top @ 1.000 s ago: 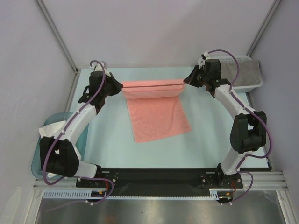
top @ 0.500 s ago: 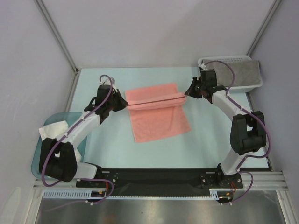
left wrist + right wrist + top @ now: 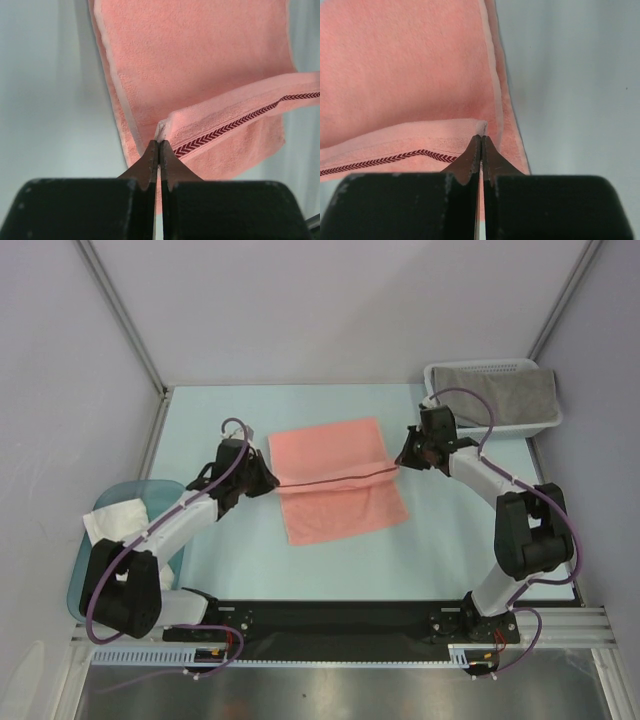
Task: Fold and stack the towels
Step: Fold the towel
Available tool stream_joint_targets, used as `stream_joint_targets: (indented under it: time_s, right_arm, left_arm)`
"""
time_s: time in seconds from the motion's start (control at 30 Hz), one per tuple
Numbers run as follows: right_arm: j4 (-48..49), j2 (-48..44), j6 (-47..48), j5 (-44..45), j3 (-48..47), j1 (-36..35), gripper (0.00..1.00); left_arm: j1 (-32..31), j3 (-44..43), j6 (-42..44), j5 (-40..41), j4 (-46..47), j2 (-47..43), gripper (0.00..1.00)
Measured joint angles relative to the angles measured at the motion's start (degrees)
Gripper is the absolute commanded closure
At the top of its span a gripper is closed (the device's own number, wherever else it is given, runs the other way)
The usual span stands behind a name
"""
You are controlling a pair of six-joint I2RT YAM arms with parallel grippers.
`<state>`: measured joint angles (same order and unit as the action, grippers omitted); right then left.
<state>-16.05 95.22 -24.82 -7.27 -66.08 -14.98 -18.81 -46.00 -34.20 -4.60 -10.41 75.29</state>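
Note:
The salmon-pink towel [image 3: 330,445] lies in the middle of the table, with one edge lifted and stretched taut between both grippers. My left gripper [image 3: 272,483] is shut on that edge's left corner [image 3: 161,129]. My right gripper [image 3: 398,465] is shut on the right corner [image 3: 481,127]. The held edge carries a dark chevron stripe [image 3: 235,122] and hangs just above the towel's middle. Both wrist views show the rest of the pink towel [image 3: 410,65] spread flat below. A grey towel [image 3: 515,395] lies in the basket, and a white towel [image 3: 115,520] lies in the tub.
A white mesh basket [image 3: 470,368] stands at the back right corner. A teal plastic tub [image 3: 82,575] sits at the left edge beside the left arm. Grey walls and metal posts enclose the pale table [image 3: 450,540].
Both grippers have come down and towards the near side, carrying the held edge from above the far end to over the towel's middle. The far part now lies flat.

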Motion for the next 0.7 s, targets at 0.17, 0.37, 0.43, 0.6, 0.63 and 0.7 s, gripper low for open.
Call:
stream_joint_targets:
  time_s: [0.17,0.37,0.43,0.6,0.63,0.7]
  right_arm:
    - [0.2,-0.4,-0.1,1.0,3.1,-0.9,1.0]
    - [1.2,-0.5,-0.5,1.9,5.8,-2.3,1.0]
    - [1.5,-0.5,-0.7,2.1,6.4,-2.6,1.0]
    - [1.6,-0.8,-0.7,2.7,6.6,-3.0,1.0]
    - [1.5,-1.0,-0.7,2.9,6.6,-3.0,1.0]
    - [1.2,-1.9,-0.7,3.5,6.6,-3.0,1.0]
  left_arm:
    - [-1.2,2.5,-0.4,-0.1,0.6,-0.3,1.0]
    - [-2.0,6.4,-0.6,-0.3,1.8,-0.8,1.0]
    - [-2.3,7.7,-0.8,-0.4,2.3,-0.8,1.0]
    - [-2.7,8.5,-0.9,-0.5,2.3,-1.2,1.0]
    - [-2.7,8.5,-0.9,-0.5,2.2,-1.6,1.0]
    - [-2.7,8.4,-0.9,-0.3,1.7,-3.0,1.0]
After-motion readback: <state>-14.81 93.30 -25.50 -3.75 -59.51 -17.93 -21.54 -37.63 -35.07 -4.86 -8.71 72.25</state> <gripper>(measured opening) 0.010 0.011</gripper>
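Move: Both grippers already hold the pink towel's hem by its ends, to be taken over the towel's near edge. That edge's left corner is about 9 cm back, 3 cm to the right and 9 cm below the left hand; its right corner is about 8 cm back and 3 cm right of the right hand, some 8 cm below. The far fold's corners lie 16 cm ahead of the left hand and, from the right hand, 15 cm ahead and 4 cm left. The basket with the grey towel is roughly 21 cm ahead, 22 cm right of the right hand. Keep both grippers shut on the hem and draw it back and down together over the towel's lower layer towards the near edge, the left about 4 cm back and the right about 3 cm. Sink about 4 cm with each, tipping the fingers down slightly, then stop drawing back and ease both up by about a centimetre. ##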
